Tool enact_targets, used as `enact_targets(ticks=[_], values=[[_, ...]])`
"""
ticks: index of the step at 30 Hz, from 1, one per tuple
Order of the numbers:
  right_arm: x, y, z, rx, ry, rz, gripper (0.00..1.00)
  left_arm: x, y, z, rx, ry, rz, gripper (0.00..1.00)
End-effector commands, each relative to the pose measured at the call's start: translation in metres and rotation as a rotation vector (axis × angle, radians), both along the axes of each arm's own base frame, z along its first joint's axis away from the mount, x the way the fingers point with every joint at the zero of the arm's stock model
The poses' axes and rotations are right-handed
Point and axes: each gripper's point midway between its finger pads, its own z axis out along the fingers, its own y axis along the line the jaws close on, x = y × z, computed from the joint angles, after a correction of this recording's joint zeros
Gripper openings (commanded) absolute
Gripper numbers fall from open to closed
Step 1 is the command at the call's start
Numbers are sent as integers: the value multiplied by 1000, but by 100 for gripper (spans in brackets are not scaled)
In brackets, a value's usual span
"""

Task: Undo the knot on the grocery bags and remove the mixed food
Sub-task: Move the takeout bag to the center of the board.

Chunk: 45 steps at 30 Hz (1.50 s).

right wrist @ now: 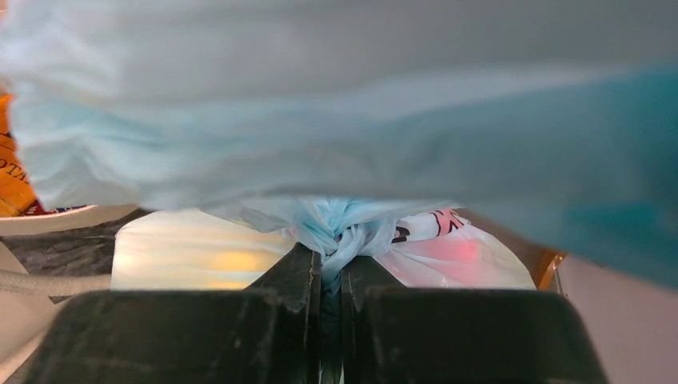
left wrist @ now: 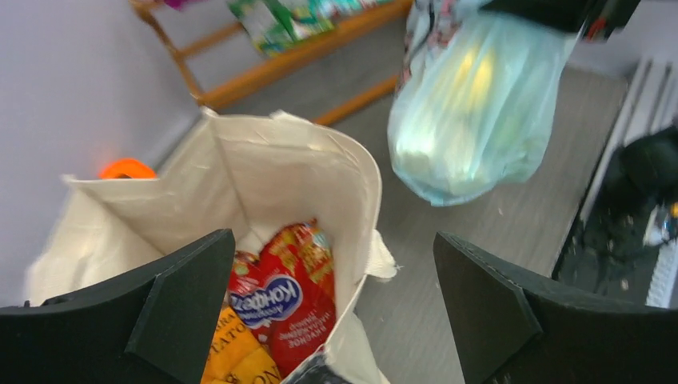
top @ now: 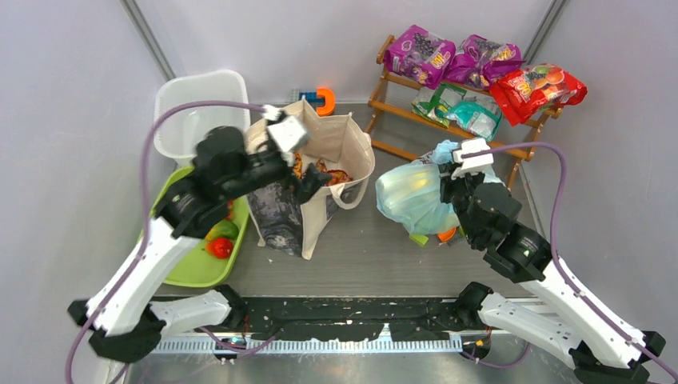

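The cream canvas tote (top: 320, 164) stands open at mid-table, with a red snack packet (left wrist: 280, 296) and an orange packet (left wrist: 228, 356) inside. My left gripper (top: 310, 181) hovers over the tote's mouth, open (left wrist: 333, 238), with nothing between its fingers. The light-blue plastic bag (top: 409, 196) hangs to the right, bulging with yellowish contents (left wrist: 472, 112). My right gripper (top: 449, 184) is shut (right wrist: 330, 260) on the knot (right wrist: 344, 232), the twisted blue handles pinched between its pads. Loose blue plastic fills the upper part of the right wrist view.
A green tray (top: 188, 268) at the left holds red and green fruits (top: 220, 240). Behind it stands a white tub (top: 200, 100). A wooden rack (top: 400, 112) at the back right carries purple, teal and red packets. Green and orange bits (top: 432, 237) lie under the blue bag.
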Motion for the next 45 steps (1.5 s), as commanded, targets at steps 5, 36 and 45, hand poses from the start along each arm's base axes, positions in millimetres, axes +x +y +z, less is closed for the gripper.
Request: enact_targets(ticks=[5, 36, 45], values=[[-15, -20, 21, 156, -80, -45, 5, 17, -36, -114, 412, 182, -66, 100], [-19, 17, -41, 207, 53, 107, 5, 144, -3, -107, 324, 45, 332, 0], [-23, 24, -43, 224, 66, 151, 5, 224, -4, -74, 317, -72, 312, 0]])
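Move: The near handle of the tote bag is about 4 cm ahead of the left hand, 6 cm to its right and 16 cm below; the tote's open mouth is some 10 cm ahead, level left to right, 18 cm down, and the takeout bag hangs about 25 cm to the right, 1 cm ahead, 20 cm lower. The right hand already holds that bag by its knot; its spot on the board is roughly 5 cm back, 5 cm left and 30 cm below, the green block there 7 cm back and 5 cm left. The open left hand drops about 15 cm and some 5 cm to the right, rolling its left side up by nearly 30 degrees, pinches the tote bag's near handle, then drags it about 15 cm forward and slightly left, turning counter-clockwise and keeping hold. Meanwhile the right hand keeps its grip on the takeout bag's knot and lowers it some 8 cm towards the board, easing back a couple of centimetres, first a little right and then left again, fingertips tipping slightly down. ##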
